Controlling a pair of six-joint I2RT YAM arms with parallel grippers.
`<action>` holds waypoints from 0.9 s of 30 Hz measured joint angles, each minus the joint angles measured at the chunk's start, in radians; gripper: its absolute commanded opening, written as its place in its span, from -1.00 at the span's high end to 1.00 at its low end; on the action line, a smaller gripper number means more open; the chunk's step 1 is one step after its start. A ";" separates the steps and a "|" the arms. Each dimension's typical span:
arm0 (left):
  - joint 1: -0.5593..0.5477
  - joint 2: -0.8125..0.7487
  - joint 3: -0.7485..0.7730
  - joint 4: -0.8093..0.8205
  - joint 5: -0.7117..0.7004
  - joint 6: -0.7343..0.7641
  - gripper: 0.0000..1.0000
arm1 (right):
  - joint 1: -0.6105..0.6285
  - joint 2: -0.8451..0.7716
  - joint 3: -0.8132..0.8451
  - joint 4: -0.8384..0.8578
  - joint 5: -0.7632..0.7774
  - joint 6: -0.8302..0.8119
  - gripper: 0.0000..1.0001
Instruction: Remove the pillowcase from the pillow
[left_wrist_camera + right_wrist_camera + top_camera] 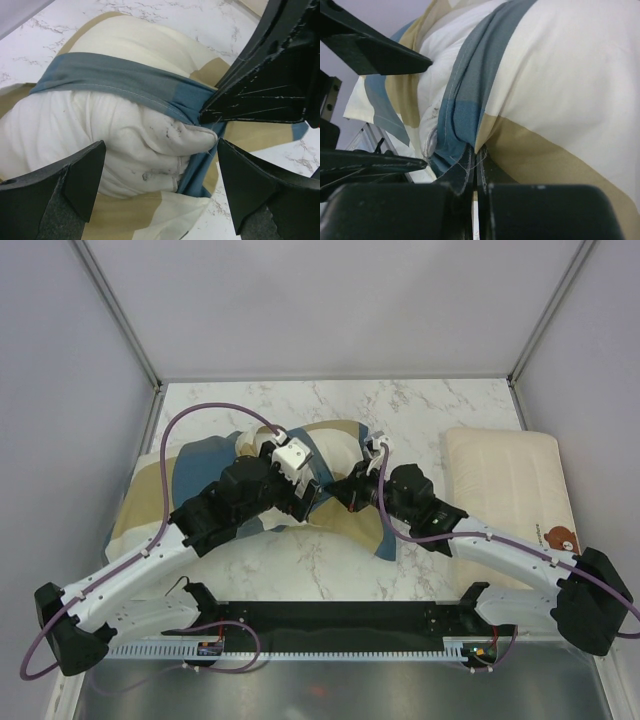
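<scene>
The pillowcase (195, 475), in blocks of steel blue, tan and cream, lies bunched at the table's middle left. In the left wrist view the off-white pillow (115, 135) bulges out of its opening, with the blue hem (130, 80) stretched across it. My left gripper (160, 172) hangs open just above that exposed pillow corner, with nothing held between its fingers. My right gripper (476, 159) is shut on the pillowcase's blue and tan hem, and it shows at the upper right of the left wrist view (210, 114). From above, both grippers meet over the case (312, 497) (345, 495).
A flatter cream pillow with a brown bear print (510, 495) lies at the table's right edge. The marble table (420, 410) is walled by grey panels at the back and sides. A purple cable (200, 415) loops over the left arm.
</scene>
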 measured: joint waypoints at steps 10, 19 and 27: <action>-0.002 0.003 -0.001 0.005 -0.027 0.000 -1.00 | 0.013 -0.019 0.000 -0.006 -0.009 0.003 1.00; -0.003 0.055 -0.001 0.010 -0.045 0.000 -0.44 | 0.036 -0.014 0.000 -0.011 0.002 0.001 1.00; -0.009 -0.019 -0.035 0.029 -0.039 0.000 0.40 | 0.047 -0.014 -0.002 -0.011 0.011 -0.002 1.00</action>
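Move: The white pillow fold bulging out of the case is almost between the open left fingers, about 1 cm ahead, 1 cm right and 2 cm below the left hand. The blue hem in the right gripper's pinch sits roughly 5 cm to the left hand's right, level with it and 2 cm lower; the tan flap hangs some 10 cm right, 9 cm back and 12 cm below. From the right hand the fold is about 4 cm left and 1 cm ahead, level in height. Dip the wide-open left gripper about 2 cm down and slightly forward onto the white fold beside the blue hem, then close to about a third open around it while easing back and up roughly 1.5 cm. Keep the right gripper shut on the hem, letting it drift back some 1.5 cm and slightly left. ##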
